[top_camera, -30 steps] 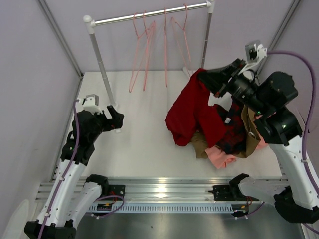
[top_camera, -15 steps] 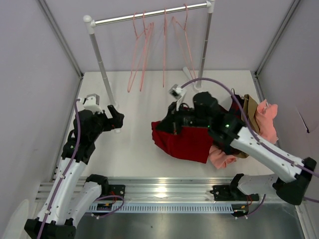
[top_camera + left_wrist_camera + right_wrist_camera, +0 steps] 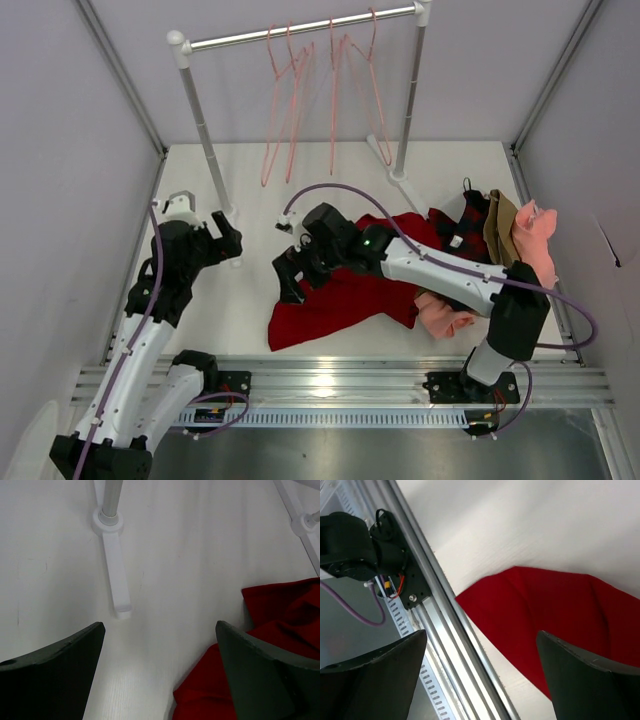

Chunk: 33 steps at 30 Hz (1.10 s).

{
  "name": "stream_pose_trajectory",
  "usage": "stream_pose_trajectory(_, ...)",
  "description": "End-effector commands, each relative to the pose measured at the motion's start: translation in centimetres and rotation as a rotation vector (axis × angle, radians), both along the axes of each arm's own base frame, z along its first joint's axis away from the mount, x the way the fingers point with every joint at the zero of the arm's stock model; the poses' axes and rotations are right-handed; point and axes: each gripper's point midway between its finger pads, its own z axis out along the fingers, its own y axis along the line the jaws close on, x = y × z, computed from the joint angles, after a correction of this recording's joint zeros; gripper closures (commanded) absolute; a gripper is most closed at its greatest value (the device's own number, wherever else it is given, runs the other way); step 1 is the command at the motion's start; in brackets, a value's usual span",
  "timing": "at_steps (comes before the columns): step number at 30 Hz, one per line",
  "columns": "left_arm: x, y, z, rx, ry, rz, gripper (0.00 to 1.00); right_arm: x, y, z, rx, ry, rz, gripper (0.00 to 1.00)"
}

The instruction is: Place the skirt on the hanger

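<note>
The deep-red skirt lies spread on the white table, its near corner close to the front rail; it shows also in the right wrist view and at the right of the left wrist view. My right gripper hovers over the skirt's left edge, open, with nothing between its fingers. Several salmon-pink wire hangers hang on the rail at the back; the nearest hanger is far from both grippers. My left gripper stands open by the rack's left foot, its jaws empty.
The clothes rack's left post and foot stand beside my left gripper; its right post is behind the skirt. A heap of plaid, tan and salmon-pink garments lies at the right. The aluminium rail borders the table's front.
My right arm swung from the back right down to the left, carrying the skirt off the heap. It laid the skirt on the table, and its jaws opened and let go.
</note>
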Motion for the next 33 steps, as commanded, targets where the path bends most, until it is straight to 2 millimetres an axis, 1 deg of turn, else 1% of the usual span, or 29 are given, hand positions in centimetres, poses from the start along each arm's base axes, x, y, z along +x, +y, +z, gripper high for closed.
stream_pose_trajectory(1, 0.1, -0.2, 0.8, -0.016, -0.021, -0.004, 0.01, 1.2, -2.9, 6.7, 0.059, -0.108, -0.095, 0.01)
stream_pose_trajectory(2, 0.1, -0.4, 0.6, -0.019, -0.020, -0.016, 0.01, 2.3, -4.2, 7.5, 0.064, -0.105, -0.153, 0.01)
stream_pose_trajectory(3, 0.1, -0.6, 0.9, -0.024, -0.026, -0.028, 0.01, 2.9, -5.3, 8.2, 0.074, -0.096, -0.195, 0.01)
stream_pose_trajectory(4, 0.1, -0.9, 0.9, -0.030, -0.028, -0.047, 0.01, 3.2, -6.9, 10.0, 0.107, -0.105, -0.243, 0.01)
stream_pose_trajectory(5, 0.1, -1.1, 0.8, -0.030, -0.025, -0.062, 0.01, 3.7, -8.5, 10.3, 0.109, -0.069, -0.310, 0.01)
stream_pose_trajectory(6, 0.0, -1.4, 1.2, -0.035, -0.032, -0.074, 0.01, 5.7, -11.1, 10.0, 0.103, -0.051, -0.413, 0.01)
stream_pose_trajectory(7, -0.1, -1.5, 1.1, -0.038, -0.026, -0.086, 0.01, 6.1, -13.2, 11.2, 0.133, -0.056, -0.478, 0.00)
stream_pose_trajectory(8, -0.3, -2.4, 1.2, -0.055, -0.023, -0.130, 0.01, 6.8, -15.0, 11.2, 0.140, -0.038, -0.552, 0.01)
stream_pose_trajectory(9, -0.5, -2.9, 1.7, -0.066, -0.035, -0.153, 0.01, 8.2, -18.1, 9.8, 0.115, -0.016, -0.661, 0.00)
stream_pose_trajectory(11, -0.8, -4.1, 2.6, -0.090, -0.064, -0.208, 0.01, 8.7, -21.5, 10.2, 0.134, -0.037, -0.778, 0.01)
stream_pose_trajectory(12, -1.1, -5.0, 2.9, -0.102, -0.079, -0.238, 0.01, 8.9, -22.8, 8.9, 0.121, -0.012, -0.840, 0.01)
stream_pose_trajectory(13, -1.3, -5.6, 2.9, -0.119, -0.080, -0.251, 0.01, 10.0, -25.2, 8.5, 0.118, -0.008, -0.940, 0.01)
stream_pose_trajectory(14, -1.6, -6.6, 2.6, -0.124, -0.072, -0.278, 0.01, 10.2, -26.5, 8.2, 0.125, 0.005, -1.016, 0.01)
stream_pose_trajectory(15, -1.8, -7.1, 2.4, -0.128, -0.064, -0.285, 0.01, 10.2, -27.5, 6.7, 0.105, 0.038, -1.067, 0.02)
stream_pose_trajectory(16, -1.8, -7.6, 1.7, -0.136, -0.037, -0.286, 0.01, 10.6, -28.9, 5.9, 0.100, 0.060, -1.127, 0.02)
stream_pose_trajectory(17, -2.3, -8.8, 1.3, -0.129, -0.023, -0.314, 0.01, 10.6, -29.2, 5.3, 0.103, 0.083, -1.145, 0.02)
stream_pose_trajectory(18, -2.4, -9.1, 0.7, -0.114, -0.007, -0.304, 0.01, 10.8, -29.4, 4.8, 0.116, 0.108, -1.176, 0.03)
stream_pose_trajectory(19, -2.5, -9.6, 0.4, -0.118, 0.011, -0.301, 0.01, 10.8, -29.8, 3.5, 0.103, 0.133, -1.204, 0.04)
stream_pose_trajectory(20, -3.0, -11.0, -0.2, -0.110, 0.033, -0.336, 0.01, 10.7, -30.0, 3.0, 0.102, 0.146, -1.220, 0.04)
stream_pose_trajectory(22, -3.2, -11.9, -0.7, -0.114, 0.050, -0.335, 0.01, 10.7, -30.1, 1.8, 0.114, 0.179, -1.254, 0.04)
stream_pose_trajectory(23, -3.6, -13.1, -1.1, -0.114, 0.067, -0.366, 0.01, 10.6, -30.0, 1.6, 0.126, 0.185, -1.259, 0.04)
stream_pose_trajectory(26, -4.4, -15.2, -1.4, -0.117, 0.071, -0.410, 0.01, 10.5, -29.6, 0.5, 0.162, 0.214, -1.270, 0.06)
stream_pose_trajectory(27, -4.8, -17.0, -0.9, -0.123, 0.048, -0.450, 0.01, 10.6, -29.5, -0.2, 0.173, 0.226, -1.275, 0.13)
stream_pose_trajectory(28, -4.8, -17.0, -0.9, -0.120, 0.045, -0.447, 0.01, 10.6, -29.4, -0.2, 0.175, 0.228, -1.272, 0.13)
stream_pose_trajectory(29, -5.4, -18.1, -0.5, -0.123, 0.035, -0.491, 0.01, 10.8, -29.3, -0.4, 0.185, 0.223, -1.267, 0.16)
stream_pose_trajectory(30, -5.4, -19.2, -0.1, -0.127, 0.020, -0.515, 0.01, 11.0, -29.2, -0.3, 0.193, 0.221, -1.263, 0.20)
stream_pose_trajectory(31, -5.5, -20.0, 0.4, -0.125, 0.003, -0.541, 0.01, 11.2, -29.1, -0.2, 0.200, 0.219, -1.255, 0.28)
stream_pose_trajectory(32, -6.1, -21.2, 0.6, -0.121, -0.002, -0.583, 0.01, 11.3, -29.0, 0.1, 0.205, 0.214, -1.250, 0.33)
stream_pose_trajectory(33, -6.2, -22.1, 1.0, -0.123, -0.022, -0.606, 0.01, 11.7, -28.9, 0.7, 0.221, 0.197, -1.246, 0.39)
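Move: My open right hand hangs over the skirt's left side. The skirt's right end lies about 30 cm to its right, 10 cm ahead and 3 cm below; the plaid garment is about 6 cm right of that end and 2 cm nearer me, and the lower pink cloth is 33 cm right, 4 cm back and 7 cm down from the hand. From my left hand, the skirt's left half lies some 17 cm right, 9 cm back and 12 cm down; the rack's left foot is 8 cm ahead. I lift my open right hand in an arc of some 12 cm over the skirt, sweep it about 30 cm right and 10 cm forward, and sink onto the skirt's right end beside the plaid garment. It turns some 70 degrees clockwise on the way, and the fingers start closing around the red cloth. Meanwhile I bring my left hand about 18 cm right and a little back, wide open, turning clockwise, to hover over the skirt's left half. ##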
